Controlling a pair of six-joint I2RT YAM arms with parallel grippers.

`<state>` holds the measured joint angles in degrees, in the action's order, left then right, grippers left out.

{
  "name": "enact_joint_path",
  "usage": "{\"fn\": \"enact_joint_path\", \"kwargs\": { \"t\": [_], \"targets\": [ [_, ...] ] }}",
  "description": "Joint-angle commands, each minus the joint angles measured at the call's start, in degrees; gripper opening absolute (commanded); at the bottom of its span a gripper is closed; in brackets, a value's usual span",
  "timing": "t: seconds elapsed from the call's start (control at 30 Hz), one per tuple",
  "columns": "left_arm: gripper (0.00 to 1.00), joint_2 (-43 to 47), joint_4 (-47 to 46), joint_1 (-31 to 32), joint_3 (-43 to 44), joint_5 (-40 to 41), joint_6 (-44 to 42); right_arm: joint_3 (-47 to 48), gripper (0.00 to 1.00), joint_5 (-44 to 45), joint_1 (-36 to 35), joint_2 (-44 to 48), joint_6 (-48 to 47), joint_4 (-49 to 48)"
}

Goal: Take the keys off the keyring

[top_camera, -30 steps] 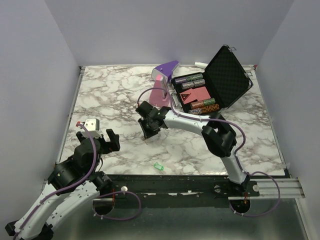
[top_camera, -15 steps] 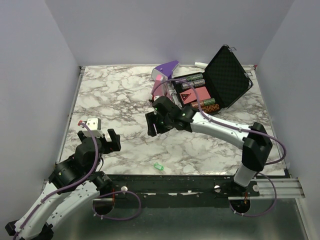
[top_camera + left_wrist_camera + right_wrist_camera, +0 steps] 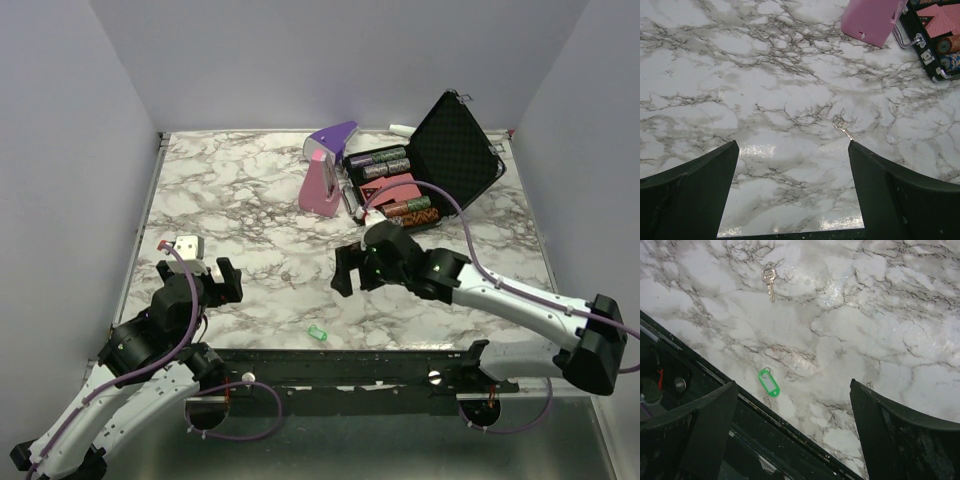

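Observation:
A small silver key lies alone on the marble; it also shows in the left wrist view as the key, just beyond my left gripper's right fingertip. A green plastic tag with a thin metal keyring at its end lies near the table's front edge, seen from above as the green tag. My right gripper hangs open above the marble, right of the tag, holding nothing, at mid-table as the right gripper. My left gripper is open and empty at the front left, the left gripper.
A pink-and-purple wedge stands at the back. Beside it is an open black case with chips and cards. The black rail of the table's near edge runs just below the green tag.
My right arm swung right and back toward the near edge while its jaws opened. The silver key stays on the marble. The left arm has not moved.

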<state>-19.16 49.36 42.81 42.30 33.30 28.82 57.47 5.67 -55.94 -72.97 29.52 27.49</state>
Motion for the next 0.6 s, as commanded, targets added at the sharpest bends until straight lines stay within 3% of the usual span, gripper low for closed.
{"fn": "enact_joint_path", "kwargs": {
  "t": [0.0, 0.27, 0.57],
  "targets": [
    [0.99, 0.0, -0.76, -0.36, 0.23, -1.57, -0.78, -7.35, 1.0, 2.85, -0.31, 7.91, 1.77, -4.62],
    [0.99, 0.44, -0.5, -0.36, 0.15, -2.19, -0.08, -18.36, 1.0, 9.7, -0.31, 22.07, 3.01, -9.21],
    [0.99, 0.7, -0.85, -0.36, -0.03, -2.27, -0.25, -21.79, 1.0, 29.37, -0.39, 22.43, 5.02, -7.53]
  ]
}}
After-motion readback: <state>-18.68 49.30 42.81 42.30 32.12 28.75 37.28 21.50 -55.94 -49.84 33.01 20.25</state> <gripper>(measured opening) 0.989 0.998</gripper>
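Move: My right hand hangs open and empty about 14 cm over the table. The key it has set down lies some 13 cm to its left and 6 cm ahead. The green key tag is about 6 cm left and 7 cm back, the pink block roughly 27 cm ahead and 5 cm left, and the open case about 30 cm ahead and 16 cm right. From my left hand the key lies some 11 cm right, 9 cm ahead and 19 cm below. With its fingers still wide open, I keep drawing my right hand off to the right, about 8 cm at nearly level height, away from the key and the green tag. The path bows back a couple of centimetres and then comes forward again, while the wrist swings some 15 degrees clockwise and the fingertips tip upward a little. Nothing is touched. ##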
